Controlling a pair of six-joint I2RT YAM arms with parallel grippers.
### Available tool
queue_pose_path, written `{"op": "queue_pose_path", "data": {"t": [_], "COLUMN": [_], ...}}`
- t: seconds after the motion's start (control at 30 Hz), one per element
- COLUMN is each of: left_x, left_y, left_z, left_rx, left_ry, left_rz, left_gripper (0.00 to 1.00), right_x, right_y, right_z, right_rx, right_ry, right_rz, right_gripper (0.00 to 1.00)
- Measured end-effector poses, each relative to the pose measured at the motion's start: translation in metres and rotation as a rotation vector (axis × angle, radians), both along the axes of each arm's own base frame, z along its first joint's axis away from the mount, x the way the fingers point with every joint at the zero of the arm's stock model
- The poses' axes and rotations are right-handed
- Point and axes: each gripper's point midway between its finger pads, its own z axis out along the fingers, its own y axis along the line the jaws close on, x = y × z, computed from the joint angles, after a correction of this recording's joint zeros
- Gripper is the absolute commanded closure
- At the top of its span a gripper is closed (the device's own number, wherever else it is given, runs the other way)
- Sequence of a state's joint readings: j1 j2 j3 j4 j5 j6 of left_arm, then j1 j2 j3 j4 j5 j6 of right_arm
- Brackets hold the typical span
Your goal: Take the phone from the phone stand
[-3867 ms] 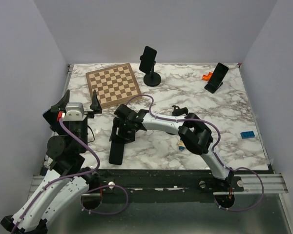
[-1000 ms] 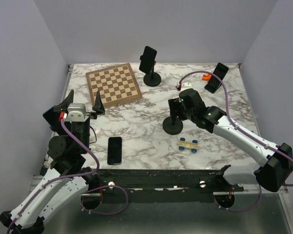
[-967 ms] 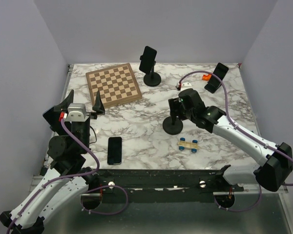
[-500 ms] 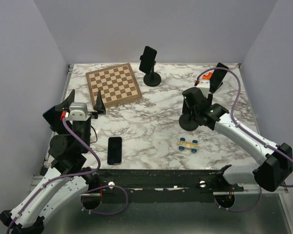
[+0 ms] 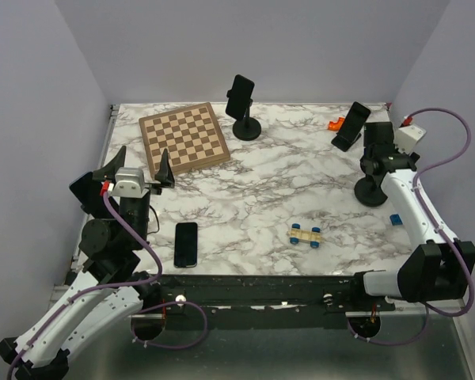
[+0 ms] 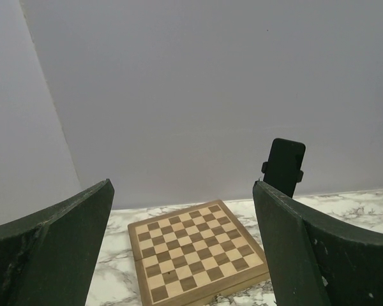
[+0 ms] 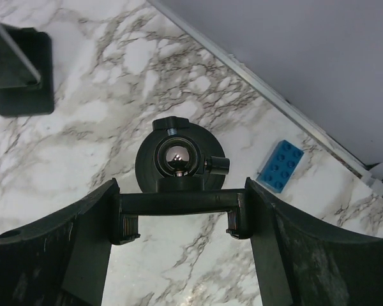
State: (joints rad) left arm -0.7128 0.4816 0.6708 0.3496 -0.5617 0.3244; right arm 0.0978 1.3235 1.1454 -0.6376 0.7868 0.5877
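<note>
The black phone [image 5: 186, 244] lies flat on the marble table near the front left, apart from any stand. My right gripper [image 5: 374, 155] is shut on the clamp of the empty black phone stand [image 5: 371, 192], whose round base rests at the table's right side. In the right wrist view the gripper [image 7: 179, 213] squeezes the clamp bar [image 7: 179, 203] between its fingers, with the stand's base [image 7: 179, 162] below. My left gripper [image 5: 134, 165] is open and empty above the front left corner; it also shows open in the left wrist view [image 6: 182, 210].
A chessboard [image 5: 183, 138] lies at the back left. A second phone on a round stand [image 5: 241, 99] stands at the back middle, a third phone on a wedge stand [image 5: 351, 125] at the back right. A toy car [image 5: 307, 234] and a blue brick [image 5: 396, 219] lie near the right arm.
My right gripper has carried the empty stand from the table's middle to the right side. The phone stays flat at the front left. The left arm has barely moved.
</note>
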Motion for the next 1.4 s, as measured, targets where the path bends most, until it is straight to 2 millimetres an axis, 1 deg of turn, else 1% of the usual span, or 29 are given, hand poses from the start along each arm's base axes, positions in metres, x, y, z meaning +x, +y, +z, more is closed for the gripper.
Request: {"op": "queue_pose_path", "data": {"t": [0.1, 0.17, 0.23, 0.27, 0.3, 0.4, 0.53, 0.63, 0.73, 0.8, 0.83, 0.9, 0.97, 1.03, 1.07, 1.13, 1.27, 1.33, 1.4], "left_x": [0.0, -0.001, -0.002, -0.002, -0.003, -0.004, -0.004, -0.005, -0.005, -0.005, -0.005, -0.005, -0.005, -0.005, -0.005, -0.005, -0.005, -0.005, -0.005], "left_y": [-0.001, -0.002, -0.001, -0.001, -0.001, -0.002, -0.003, -0.003, -0.004, -0.005, -0.005, -0.005, -0.005, -0.006, -0.006, -0.008, -0.012, -0.013, -0.015], "left_z": [0.0, 0.0, 0.001, 0.001, 0.002, 0.002, 0.002, 0.002, 0.001, 0.0, -0.001, -0.001, -0.002, -0.003, -0.003, -0.004, -0.004, -0.005, -0.005], "left_rx": [0.0, -0.001, -0.004, -0.005, -0.006, -0.008, -0.007, -0.006, -0.007, -0.007, -0.007, -0.008, -0.009, -0.008, -0.007, -0.007, -0.005, -0.004, -0.006], "left_ry": [0.0, -0.001, -0.004, -0.005, -0.006, -0.009, -0.007, -0.006, -0.003, 0.001, 0.003, 0.006, 0.009, 0.013, 0.014, 0.016, 0.019, 0.022, 0.024], "left_rz": [-0.006, -0.01, -0.01, -0.011, -0.013, -0.019, -0.023, -0.027, -0.031, -0.033, -0.034, -0.036, -0.037, -0.039, -0.042, -0.049, -0.064, -0.068, -0.076], "left_gripper": [0.02, 0.02, 0.02, 0.02, 0.02, 0.02, 0.02, 0.02, 0.02, 0.02, 0.02, 0.02, 0.02, 0.02, 0.02, 0.02, 0.02, 0.02, 0.02], "right_x": [-0.004, -0.007, -0.009, -0.01, -0.011, -0.008, 0.0, 0.01, 0.023, 0.032, 0.039, 0.056, 0.077, 0.099, 0.109, 0.127, 0.152, 0.162, 0.173], "right_y": [-0.023, -0.035, -0.041, -0.044, -0.046, -0.047, -0.045, -0.045, -0.039, -0.028, -0.018, 0.0, 0.016, 0.027, 0.031, 0.039, 0.047, 0.05, 0.052], "right_z": [-0.006, -0.009, -0.01, -0.01, -0.01, -0.007, 0.007, 0.024, 0.043, 0.056, 0.063, 0.073, 0.078, 0.074, 0.069, 0.053, 0.014, 0.001, -0.009], "right_rx": [0.007, 0.016, 0.018, 0.016, 0.014, 0.008, 0.01, 0.008, -0.004, -0.017, -0.021, -0.017, 0.002, 0.03, 0.043, 0.068, 0.097, 0.104, 0.108], "right_ry": [0.017, 0.024, 0.027, 0.029, 0.032, 0.022, -0.01, -0.046, -0.091, -0.121, -0.138, -0.167, -0.187, -0.192, -0.187, -0.166, -0.097, -0.074, -0.059], "right_rz": [-0.067, -0.098, -0.115, -0.122, -0.124, -0.119, -0.1, -0.088, -0.056, -0.012, 0.021, 0.082, 0.137, 0.178, 0.194, 0.221, 0.237, 0.245, 0.249], "right_gripper": [0.53, 0.44, 0.27, 0.13, 0.02, 0.0, 0.0, 0.0, 0.0, 0.0, 0.0, 0.0, 0.0, 0.0, 0.0, 0.0, 0.0, 0.0, 0.0]}}
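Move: The emptied round stand is still gripped by its clamp in the right hand; its set-down spot on the table lies about 6 cm to that hand's right, level with it and some 12 cm below. From the right hand, the phone on the far stand is about 24 cm ahead, 2 cm left and 5 cm lower; the orange piece is 29 cm ahead and 6 cm left, the blue brick 8 cm back and 10 cm right. From the left hand the spot is roughly 10 cm ahead and 70 cm right, far below. The round stand, still pinched, is carried about 5 cm right and lowered a centimetre, then the right fingers open wide and let go. The freed hand rises some 8 cm, sweeps forward about 18 cm and left towards the phone on the far stand, turning some 20 degrees counter-clockwise, and sinks again in front of it with the fingers open. ##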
